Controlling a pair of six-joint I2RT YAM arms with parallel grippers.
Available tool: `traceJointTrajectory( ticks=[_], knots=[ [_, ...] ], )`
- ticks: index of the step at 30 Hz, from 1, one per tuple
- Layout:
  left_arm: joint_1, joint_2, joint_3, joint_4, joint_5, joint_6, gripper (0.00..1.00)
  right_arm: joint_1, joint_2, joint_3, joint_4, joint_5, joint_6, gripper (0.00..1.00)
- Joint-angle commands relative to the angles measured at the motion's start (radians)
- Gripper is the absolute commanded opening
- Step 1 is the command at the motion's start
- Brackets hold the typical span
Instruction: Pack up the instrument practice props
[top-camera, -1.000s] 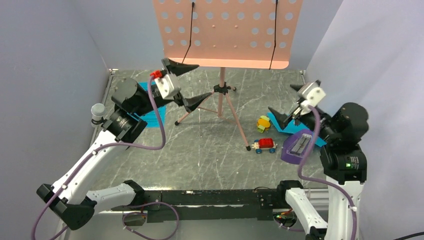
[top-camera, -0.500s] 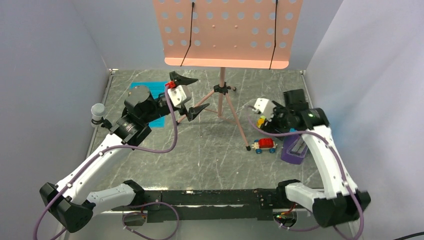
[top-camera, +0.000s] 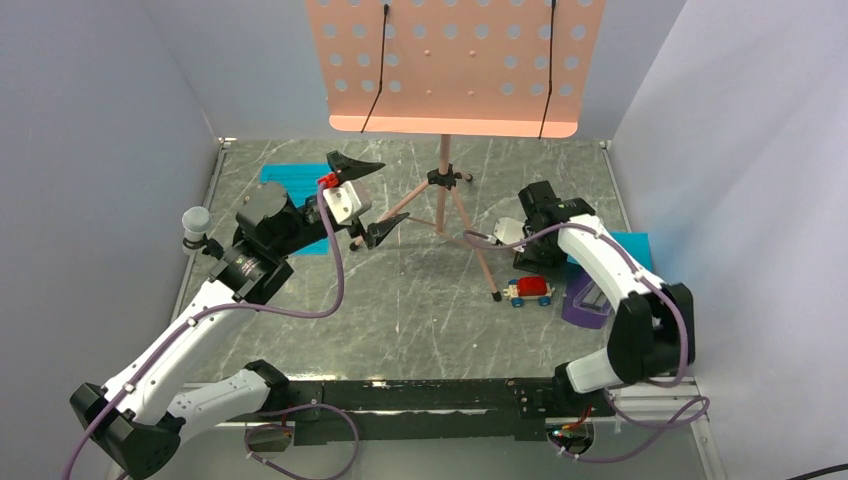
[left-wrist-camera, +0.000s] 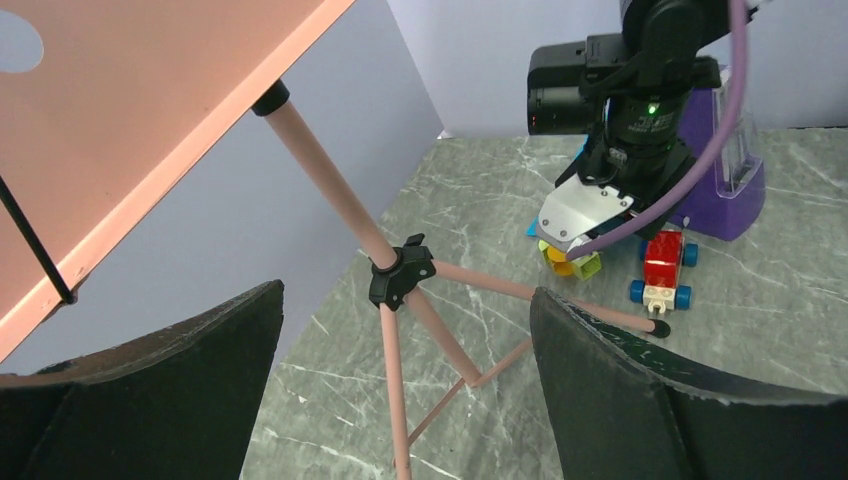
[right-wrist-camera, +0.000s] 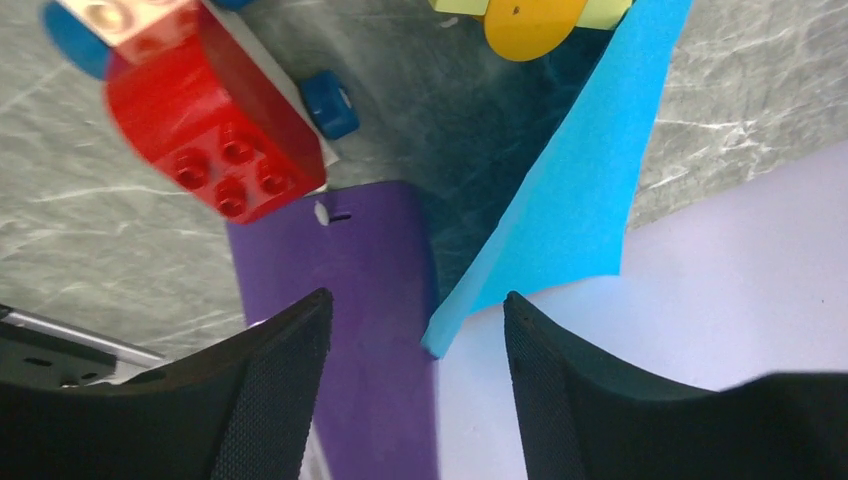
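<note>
The salmon-pink music stand has its perforated desk (top-camera: 455, 65) high at the back and its tripod (top-camera: 447, 200) mid-table. My left gripper (top-camera: 368, 198) is open just left of the tripod; in the left wrist view the black hub (left-wrist-camera: 400, 280) sits beyond the gap between its fingers (left-wrist-camera: 150, 390). One cyan page (top-camera: 290, 180) lies partly under the left arm, and another cyan page (top-camera: 632, 240) lies at the right. My right gripper (right-wrist-camera: 415, 310) points down with its jaws apart. The purple metronome (right-wrist-camera: 340, 300) and a raised corner of the cyan page (right-wrist-camera: 570, 180) show between them, with nothing pinched.
A red toy car (top-camera: 530, 290) stands by the tripod's right foot, just left of the metronome (top-camera: 585, 300). The small yellow-orange toy (left-wrist-camera: 570, 262) sits under my right wrist. Lavender walls close three sides. A white-capped post (top-camera: 195, 222) stands at the left edge.
The right arm swung in from the right edge and dropped low over the toys and metronome, and its jaws narrowed. The left gripper moved down and slightly left beside the tripod, staying open.
</note>
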Motion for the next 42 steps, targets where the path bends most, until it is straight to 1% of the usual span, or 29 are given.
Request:
traceJointTrajectory(
  ticks=[1, 3, 5, 7, 10, 12, 15, 16, 20, 24, 30, 33, 34, 37, 40, 42],
  knots=[
    [0.011, -0.019, 0.0, 0.011, 0.01, -0.004, 0.97, -0.02, 0.083, 0.005, 0.068, 0.12, 0.016, 0.61],
    [0.014, -0.019, 0.004, -0.003, 0.006, 0.004, 0.97, -0.029, 0.124, 0.033, 0.062, 0.13, 0.037, 0.54],
    [0.013, -0.02, 0.006, -0.015, 0.005, 0.015, 0.97, -0.037, 0.152, 0.059, 0.051, 0.137, 0.045, 0.45],
    [0.015, -0.02, 0.003, -0.012, 0.001, 0.012, 0.98, -0.044, 0.169, 0.078, 0.032, 0.141, 0.043, 0.32],
    [0.016, -0.016, -0.005, 0.0, 0.006, 0.006, 0.98, -0.063, 0.192, 0.112, -0.035, 0.141, 0.059, 0.09],
    [0.015, -0.01, -0.009, 0.008, 0.007, 0.002, 0.98, -0.071, 0.184, 0.135, -0.056, 0.154, 0.067, 0.04],
    [0.014, 0.003, -0.005, 0.005, 0.012, -0.005, 0.97, -0.069, 0.124, 0.186, -0.072, 0.145, 0.052, 0.0],
    [0.016, 0.013, 0.0, -0.001, 0.013, -0.009, 0.97, -0.068, 0.105, 0.226, -0.088, 0.129, 0.049, 0.0],
    [0.016, 0.051, 0.012, -0.001, 0.02, -0.03, 0.98, -0.056, -0.002, 0.327, -0.155, 0.049, 0.023, 0.0],
    [0.016, 0.089, 0.018, 0.046, 0.051, -0.063, 0.99, -0.041, -0.128, 0.388, -0.234, -0.07, -0.043, 0.0],
    [0.015, 0.155, 0.027, 0.11, 0.116, -0.057, 0.99, -0.034, -0.34, 0.424, -0.255, -0.196, -0.118, 0.0],
    [0.015, 0.199, 0.024, 0.14, 0.167, -0.018, 0.99, -0.035, -0.47, 0.397, -0.229, -0.325, -0.188, 0.0],
    [0.015, 0.216, 0.022, 0.153, 0.194, -0.009, 0.99, -0.034, -0.518, 0.365, -0.192, -0.349, -0.198, 0.0],
    [0.015, 0.29, 0.036, 0.209, 0.281, -0.01, 0.99, -0.033, -0.6, 0.32, -0.112, -0.406, -0.16, 0.0],
    [0.008, 0.374, 0.045, 0.324, 0.385, -0.061, 0.98, -0.033, -0.598, 0.364, -0.089, -0.463, -0.076, 0.0],
    [-0.012, 0.427, 0.039, 0.431, 0.419, -0.131, 0.96, -0.033, -0.588, 0.384, -0.052, -0.483, 0.0, 0.0]
  ],
)
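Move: The right hand hovers fingers-down over the blue sheet's near-left corner, some 3 cm below; the sheet's middle is about 4 cm ahead, 11 right. From that hand the purple metronome lies 8 cm back and 7 right, the red toy car 4 back and 7 left, the yellow-green toy 5 ahead and 7 left. From the high left hand, the sheet's middle is roughly 46 cm right, 5 ahead and 36 below. The right hand dips about 3 cm, easing a little forward and to its right, shuts its part-open fingers on the near-left corner of the blue sheet, then carries it up some 27 cm and back about 12 cm, drifting left as the wrist tilts the fingers from pointing down towards forward by some 40 degrees. The left hand, open throughout, first all but waits, then sinks about 8 cm while going 7 cm right and a little forward towards the sheet's side of the table, its wrist turning slightly clockwise. ##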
